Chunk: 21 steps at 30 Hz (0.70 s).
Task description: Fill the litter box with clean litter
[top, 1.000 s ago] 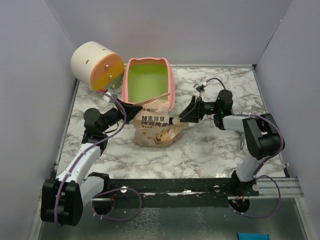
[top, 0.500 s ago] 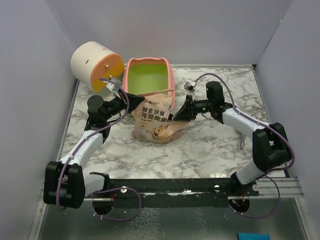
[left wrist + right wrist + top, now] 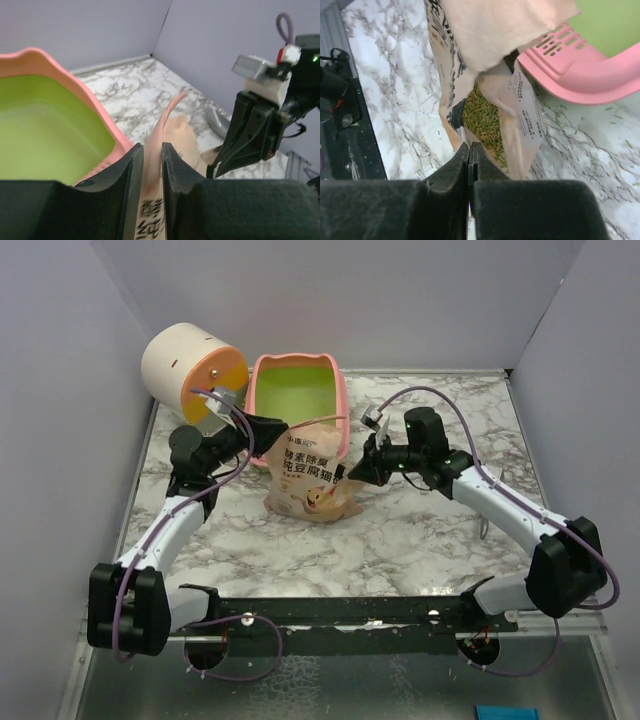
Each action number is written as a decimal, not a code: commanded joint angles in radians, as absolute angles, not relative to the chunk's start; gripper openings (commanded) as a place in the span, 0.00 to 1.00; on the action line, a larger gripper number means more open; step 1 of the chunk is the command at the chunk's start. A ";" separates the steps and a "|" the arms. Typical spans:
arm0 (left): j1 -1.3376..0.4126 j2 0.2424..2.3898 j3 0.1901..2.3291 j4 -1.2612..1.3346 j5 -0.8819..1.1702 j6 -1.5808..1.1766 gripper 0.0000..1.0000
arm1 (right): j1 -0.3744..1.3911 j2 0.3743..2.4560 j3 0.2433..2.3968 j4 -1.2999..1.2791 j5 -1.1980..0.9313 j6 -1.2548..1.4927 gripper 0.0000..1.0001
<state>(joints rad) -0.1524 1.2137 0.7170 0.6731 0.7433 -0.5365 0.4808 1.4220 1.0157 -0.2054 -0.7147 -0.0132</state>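
Note:
The pink litter box (image 3: 343,410) with its lime-green inside stands at the back, and nothing shows in it (image 3: 75,95). A tan printed pouch (image 3: 308,483) stands just in front of it. My left gripper (image 3: 276,428) is shut on the pouch's upper left edge; the wrist view shows that flap pinched between the jaws (image 3: 152,162). My right gripper (image 3: 353,472) is shut on the pouch's right rim (image 3: 469,150). The pouch mouth gapes, and the clean litter (image 3: 484,122), green pellets, shows inside it. The box's slotted ledge (image 3: 570,47) lies just beyond the pouch.
A cream-and-orange cylinder (image 3: 192,370) leans at the back left, close to my left arm. A grey metal piece (image 3: 216,122) lies on the marble beyond the pouch. A few stray pellets (image 3: 616,117) dot the table. Purple walls close in three sides; a black rail (image 3: 350,612) runs along the near edge.
My right gripper has moved in and closed on the pouch's right rim. My left gripper has lifted the pouch's top edge up and back toward the box.

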 commanded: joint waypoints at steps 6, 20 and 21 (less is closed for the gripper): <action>-0.149 0.988 0.659 0.681 0.856 -0.525 0.65 | 0.605 1.282 1.036 -0.295 -0.319 -0.060 0.01; -0.168 1.089 1.145 -0.251 0.684 0.132 0.82 | 0.702 1.268 0.967 -0.379 -0.288 -0.044 0.01; -0.170 1.100 1.163 -0.258 0.711 0.160 0.82 | 0.704 1.261 0.961 -0.380 -0.292 -0.042 0.01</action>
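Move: The litter bag's top edge is still between the left hand's barely parted fingers; the bag's middle lies about 6 cm back, 7 cm right and 16 cm below. The litter box centres roughly 19 cm ahead of that hand, level sideways and well below, with the white drum some 18 cm ahead and 24 cm left. The right hand holds the bag's right side; the bag's middle is about 8 cm to its left, level fore-and-aft, 5 cm lower. Up and back by about 6 cm each way goes the left hand, its fingers spreading wide and letting go of the bag's top edge; then it dips some 3 cm, comes forward about 4 cm towards the bag and lifts again, rolling some 20 degrees with its left side rising. The right hand keeps its pinch on the bag's right side, easing back about 2 cm and tipping its fingers farther down. ##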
